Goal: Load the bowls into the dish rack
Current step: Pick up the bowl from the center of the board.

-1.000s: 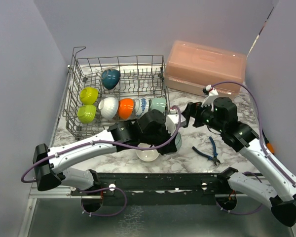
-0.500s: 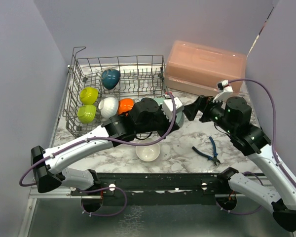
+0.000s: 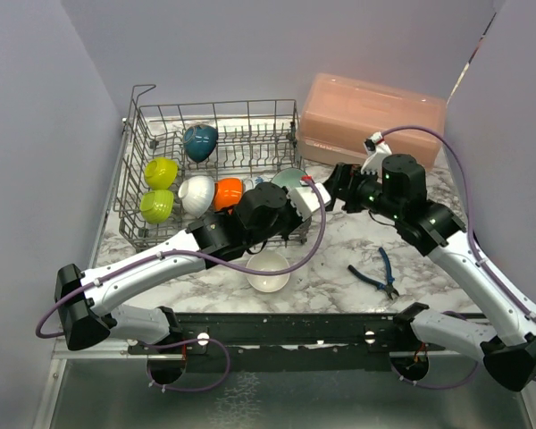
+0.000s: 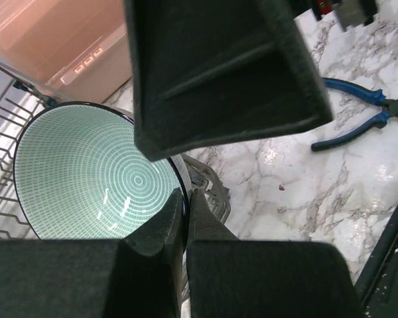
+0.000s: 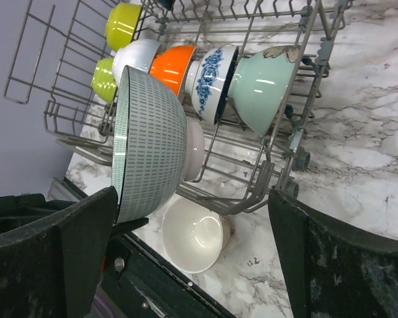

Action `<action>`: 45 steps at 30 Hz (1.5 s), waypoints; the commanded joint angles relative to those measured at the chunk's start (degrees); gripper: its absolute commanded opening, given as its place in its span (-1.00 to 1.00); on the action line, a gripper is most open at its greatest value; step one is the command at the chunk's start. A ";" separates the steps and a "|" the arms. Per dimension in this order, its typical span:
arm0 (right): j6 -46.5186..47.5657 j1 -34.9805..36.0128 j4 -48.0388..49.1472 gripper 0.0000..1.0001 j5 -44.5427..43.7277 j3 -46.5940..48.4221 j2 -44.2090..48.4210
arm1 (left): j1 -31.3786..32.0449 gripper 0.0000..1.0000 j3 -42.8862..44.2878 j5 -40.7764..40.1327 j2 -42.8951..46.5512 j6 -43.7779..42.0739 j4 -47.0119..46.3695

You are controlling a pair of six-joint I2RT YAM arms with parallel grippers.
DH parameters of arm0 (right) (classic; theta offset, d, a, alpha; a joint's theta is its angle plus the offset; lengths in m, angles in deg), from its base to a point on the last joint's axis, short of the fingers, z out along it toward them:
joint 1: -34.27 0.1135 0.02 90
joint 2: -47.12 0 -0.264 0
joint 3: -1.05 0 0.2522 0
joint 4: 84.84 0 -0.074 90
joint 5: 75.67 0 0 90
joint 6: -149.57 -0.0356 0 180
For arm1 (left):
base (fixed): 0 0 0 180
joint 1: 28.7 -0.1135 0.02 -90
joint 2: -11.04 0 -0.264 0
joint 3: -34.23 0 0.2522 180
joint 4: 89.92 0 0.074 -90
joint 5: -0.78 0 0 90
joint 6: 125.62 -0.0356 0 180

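Note:
The dish rack [image 3: 143, 192] stands at the back left. Upright in it are a dark blue bowl [image 3: 200, 141], two lime bowls [image 3: 161, 172], a white bowl [image 3: 196, 194], an orange bowl [image 3: 228, 192], a blue-patterned bowl [image 5: 209, 79], a pale teal bowl [image 5: 262, 83] and a beige bowl [image 5: 194, 152]. My left gripper [image 4: 186, 199] is shut on the rim of a teal ringed bowl [image 4: 99, 172], held on edge over the rack's near right corner. A cream bowl [image 3: 268, 270] sits on the table in front of the rack. My right gripper [image 3: 332, 186] hangs open and empty beside the rack's right end.
A pink lidded box [image 3: 371, 121] stands at the back right, close behind the right arm. Blue-handled pliers [image 3: 380, 273] lie on the marble table to the right of the cream bowl. Purple walls close in both sides.
The left arm has carried the teal ringed bowl from over the table back and up to the rack's right end. The right gripper has swung left toward the rack, still open.

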 commanded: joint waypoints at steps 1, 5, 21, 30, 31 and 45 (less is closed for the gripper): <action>-0.10 0.40 0.26 0.99 5.86 3.37 -2.75 | 0.12 -1.00 0.61 -1.76 1.22 -6.85 -4.23; 0.60 0.40 0.11 0.99 6.63 5.09 -5.29 | 0.16 -1.00 0.83 0.39 0.62 -9.19 -3.74; 5.29 0.41 -4.35 -0.50 7.48 9.70 -12.73 | 0.23 -1.00 5.28 -0.48 -4.80 -9.72 1.15; 7.10 0.40 -4.09 -0.99 4.57 9.13 -12.87 | 0.29 -0.02 7.67 1.32 -5.58 -6.84 1.22; 7.04 0.40 -3.74 -0.99 4.23 8.76 -12.87 | 0.34 0.17 7.88 1.61 -5.58 -6.00 1.12; 5.98 -0.60 -1.75 -0.99 3.06 5.67 -13.11 | -2.60 0.98 8.46 5.40 -1.40 10.36 -1.29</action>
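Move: The left hand already holds the patterned bowl by its rim, the bowl's middle about 4 cm ahead, 3 cm to its left and 1 cm above. From the open right hand that same bowl is some 7 cm to the left, 1 cm ahead and about 1 cm lower. Its neighbours from the right hand: the white bowl on the board roughly 12 cm left, 8 cm back and 24 cm below; the mint bowl in the rack about 8 cm left, 7 cm ahead and 19 cm below. While the left hand keeps the patterned bowl in the air and lowers it about 2 cm, the open right hand comes in leftward and forward to the bowl's near rim, sinks some 3 cm, and shuts its fingers on the rim, pinching it between the pads. Only once those fingers are nearly shut does the left hand open wide, letting go of its own stretch of rim and rising about 4 cm with a small drift to the right, while the right keeps its pinch and at the end lowers another centimetre. ##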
